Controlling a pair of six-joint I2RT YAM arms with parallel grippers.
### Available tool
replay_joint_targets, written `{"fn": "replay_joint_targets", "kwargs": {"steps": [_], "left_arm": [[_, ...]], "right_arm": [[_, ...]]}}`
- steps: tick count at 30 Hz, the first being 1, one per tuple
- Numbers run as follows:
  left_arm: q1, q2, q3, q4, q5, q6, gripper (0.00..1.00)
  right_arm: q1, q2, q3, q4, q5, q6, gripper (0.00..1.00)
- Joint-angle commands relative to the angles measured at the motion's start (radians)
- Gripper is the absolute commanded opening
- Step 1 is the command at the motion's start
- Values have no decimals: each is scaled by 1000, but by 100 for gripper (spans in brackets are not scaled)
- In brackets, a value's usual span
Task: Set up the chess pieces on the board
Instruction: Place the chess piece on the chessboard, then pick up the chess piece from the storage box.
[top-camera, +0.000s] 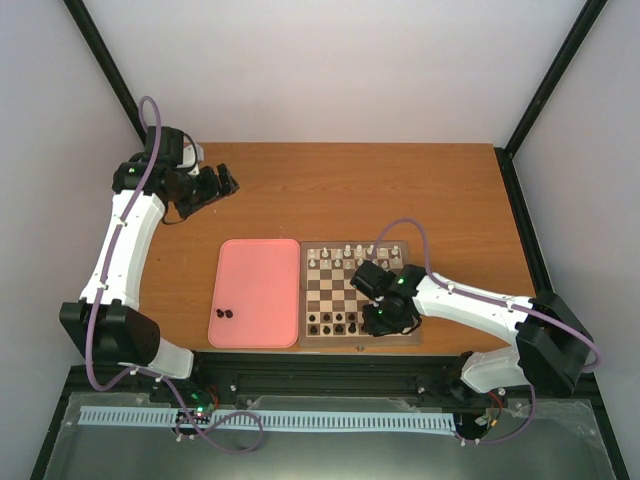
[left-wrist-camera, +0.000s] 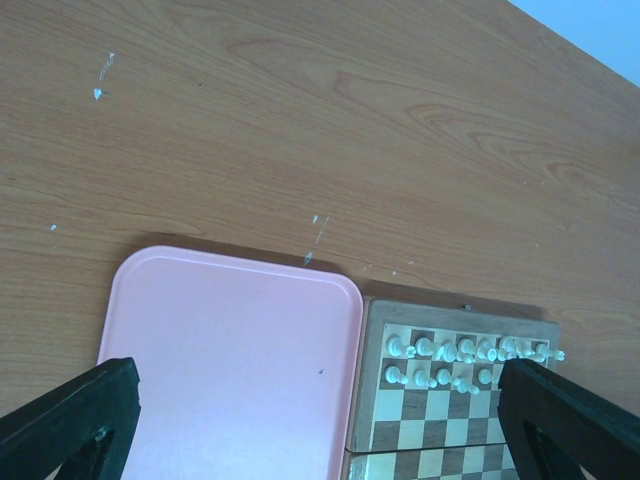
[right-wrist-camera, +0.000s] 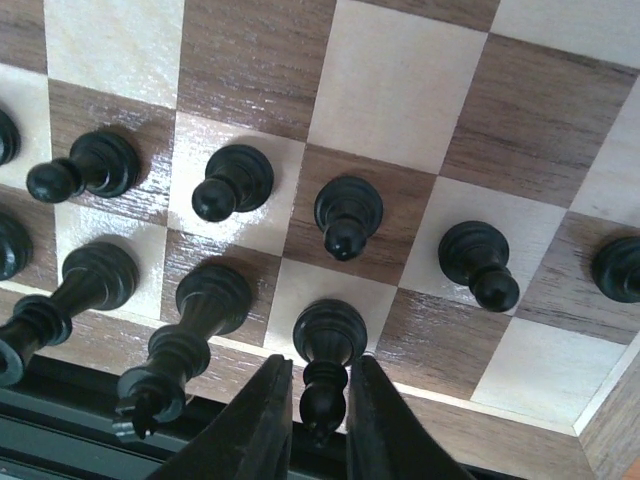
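Note:
The wooden chessboard (top-camera: 330, 290) lies right of centre, also in the left wrist view (left-wrist-camera: 440, 420). Black chess pieces (top-camera: 335, 322) stand in its two near rows, seen close in the right wrist view (right-wrist-camera: 345, 212). Two more black pieces (top-camera: 226, 314) lie in the pink tray (top-camera: 255, 275). My right gripper (top-camera: 385, 318) hangs over the near row. Its fingers (right-wrist-camera: 265, 420) straddle the head of a black bishop (right-wrist-camera: 328, 350) that stands on a back-row square, with a thin gap showing on the left. My left gripper (top-camera: 222, 183) is open and empty, high over the far left of the table.
White pieces (top-camera: 350, 252) fill the board's two far rows (left-wrist-camera: 460, 360). The pink tray (left-wrist-camera: 230, 350) lies against the board's left side. Black frame posts rise at the table's far corners. The board's near edge is close to the table's front rail.

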Motion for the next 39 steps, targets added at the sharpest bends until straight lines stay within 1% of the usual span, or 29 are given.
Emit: {"fn": "replay_joint_targets", "kwargs": {"steps": [1, 5, 10, 13, 15, 17, 20, 25, 29, 33, 35, 39], "left_arm": [[-7, -16, 0, 15, -4, 8, 100], [-8, -16, 0, 14, -5, 9, 100], [-7, -17, 2, 15, -4, 9, 100], [-7, -15, 3, 15, -5, 8, 100], [-8, -12, 4, 17, -1, 7, 100], [-7, -8, 10, 15, 2, 6, 100], [-7, -6, 19, 12, 2, 6, 100], [-7, -6, 33, 7, -3, 6, 100], [-8, -7, 42, 7, -3, 5, 100], [-7, -13, 51, 2, -13, 9, 100], [-6, -17, 50, 1, -19, 11, 100], [-7, -23, 41, 2, -18, 11, 100]], "right_arm": [[9, -15, 20, -21, 2, 5, 21], [10, -20, 31, -31, 12, 5, 31], [11, -47, 53, -52, 31, 14, 33], [11, -72, 93, -109, 67, 20, 34], [10, -88, 133, -149, 90, 21, 35], [10, -90, 189, -175, 108, 14, 38], [11, -49, 280, -188, 117, -21, 42], [18, 147, 498, -138, 91, -141, 47], [66, 376, 731, -73, 52, -261, 48], [130, 640, 1016, -80, -8, -353, 49], [165, 757, 1128, -79, -55, -390, 49], [214, 933, 1334, -134, -149, -484, 50]]}}
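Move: The right gripper is low around the head of the piece just set down in the sixth square of the near row; a pawn stands about 3 cm ahead of that piece and the crowned piece about 3 cm to its left. The nearer of the two black pieces left on the pink tray lies some 34 cm to the right gripper's left and 4 cm ahead, with the other 2 cm beyond it. From the left gripper, that nearer piece is roughly 21 cm back and 25 cm below. Spread the right fingers clear of the piece on the board and lift straight up off it, rising about 10 cm in all. Then swing fast to the left and some 10 cm forward, roughly 27 cm across to over the pink tray, turning the wrist about 30 degrees counter-clockwise, opening the fingers to half and starting to sink towards the last two pieces. ##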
